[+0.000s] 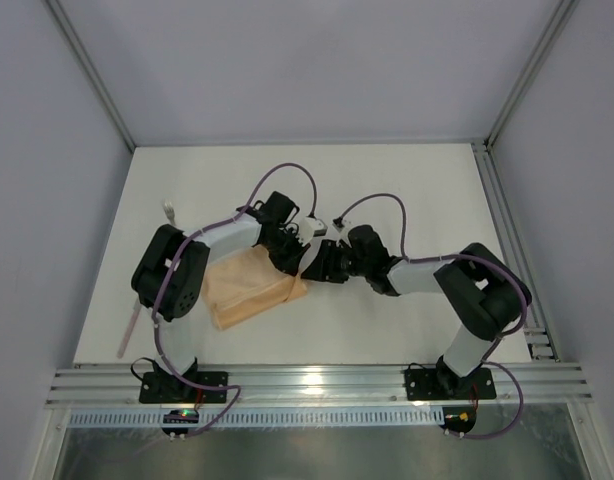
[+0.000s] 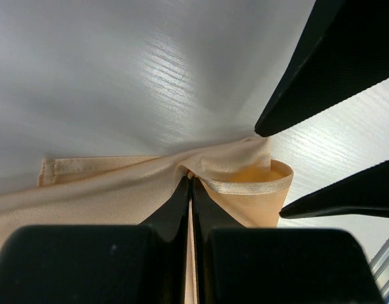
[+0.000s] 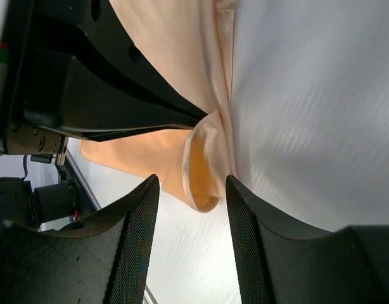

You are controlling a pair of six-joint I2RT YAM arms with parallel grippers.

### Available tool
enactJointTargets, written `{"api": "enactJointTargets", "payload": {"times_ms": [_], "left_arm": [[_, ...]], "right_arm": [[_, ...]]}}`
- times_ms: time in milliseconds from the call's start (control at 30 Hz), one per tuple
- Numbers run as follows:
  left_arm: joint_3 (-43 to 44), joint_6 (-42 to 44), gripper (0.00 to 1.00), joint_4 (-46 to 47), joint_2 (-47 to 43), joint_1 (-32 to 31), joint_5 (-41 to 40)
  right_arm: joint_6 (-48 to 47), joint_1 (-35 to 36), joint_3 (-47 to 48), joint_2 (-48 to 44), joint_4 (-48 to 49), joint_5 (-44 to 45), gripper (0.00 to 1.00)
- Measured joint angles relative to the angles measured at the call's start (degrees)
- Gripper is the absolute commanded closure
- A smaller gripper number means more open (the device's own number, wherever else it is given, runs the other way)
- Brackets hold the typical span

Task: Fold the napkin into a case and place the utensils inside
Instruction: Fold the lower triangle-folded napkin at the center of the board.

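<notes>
The peach-orange napkin (image 1: pixel 249 288) lies folded on the white table, its right end by both grippers. My left gripper (image 1: pixel 290 262) is shut on a fold of the napkin (image 2: pixel 112 190), with cloth pinched between the closed fingers at the left gripper's tips (image 2: pixel 191 182). A curled hem loop (image 2: pixel 258 183) stands just right of them. My right gripper (image 3: pixel 190 185) is open, its fingers either side of that loop (image 3: pixel 204 174) and apart from it. One utensil's pink handle (image 1: pixel 128 328) lies near the left edge, partly hidden by the left arm, and a whitish head (image 1: pixel 170 211) shows further back.
The table's left edge runs some way left of the utensil. An aluminium rail (image 1: pixel 317 385) crosses the near edge by the arm bases. Grey walls enclose the table. My right gripper's black fingers (image 2: pixel 321 76) fill the right of the left wrist view.
</notes>
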Motion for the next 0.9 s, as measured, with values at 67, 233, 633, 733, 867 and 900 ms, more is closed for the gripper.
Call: {"api": "enactJointTargets", "payload": {"times_ms": [67, 233, 633, 733, 867, 900], "left_arm": [[0.0, 0.0, 1.00, 0.0, 0.0, 0.0, 0.0], [0.0, 0.0, 1.00, 0.0, 0.0, 0.0, 0.1], [0.0, 0.0, 1.00, 0.0, 0.0, 0.1, 0.3], [0.0, 0.0, 1.00, 0.0, 0.0, 0.3, 0.6], [0.0, 0.0, 0.99, 0.0, 0.0, 0.3, 0.8], [0.0, 0.1, 0.98, 0.0, 0.0, 0.3, 0.8]], "right_arm": [[-0.1, 0.0, 0.0, 1.2, 2.1, -0.2, 0.49], [-0.2, 0.0, -0.2, 5.4, 6.1, -0.2, 0.49], [2.0, 0.0, -1.2, 10.6, 16.2, -2.3, 0.70], [3.1, 0.0, -2.3, 11.0, 18.1, -2.3, 0.78], [4.6, 0.1, -2.7, 11.8, 19.3, -2.6, 0.85], [4.9, 0.1, -2.7, 11.9, 19.3, -2.6, 0.90]]}}
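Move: The upturned flap at the napkin's corner lies roughly 4 cm below the right hand and 2 cm to its left, with no clear offset forward or back. The left fingertips are about 4 cm left of the right hand, 2 cm farther out and 3 cm lower; the middle of the folded napkin is some 13 cm left, 1 cm back and 4 cm down. From the left hand the flap is about 2 cm to the right and 2 cm back, near its own height. The right fingers straddle the napkin's loose corner flap and close on it, going from half open to nearly shut, just beside the left fingertips. To get there the hand sinks about 3 cm and eases some 1.5 cm left, rolling only slightly. The left hand stays put, its shut fingers still holding the napkin at the crease. ##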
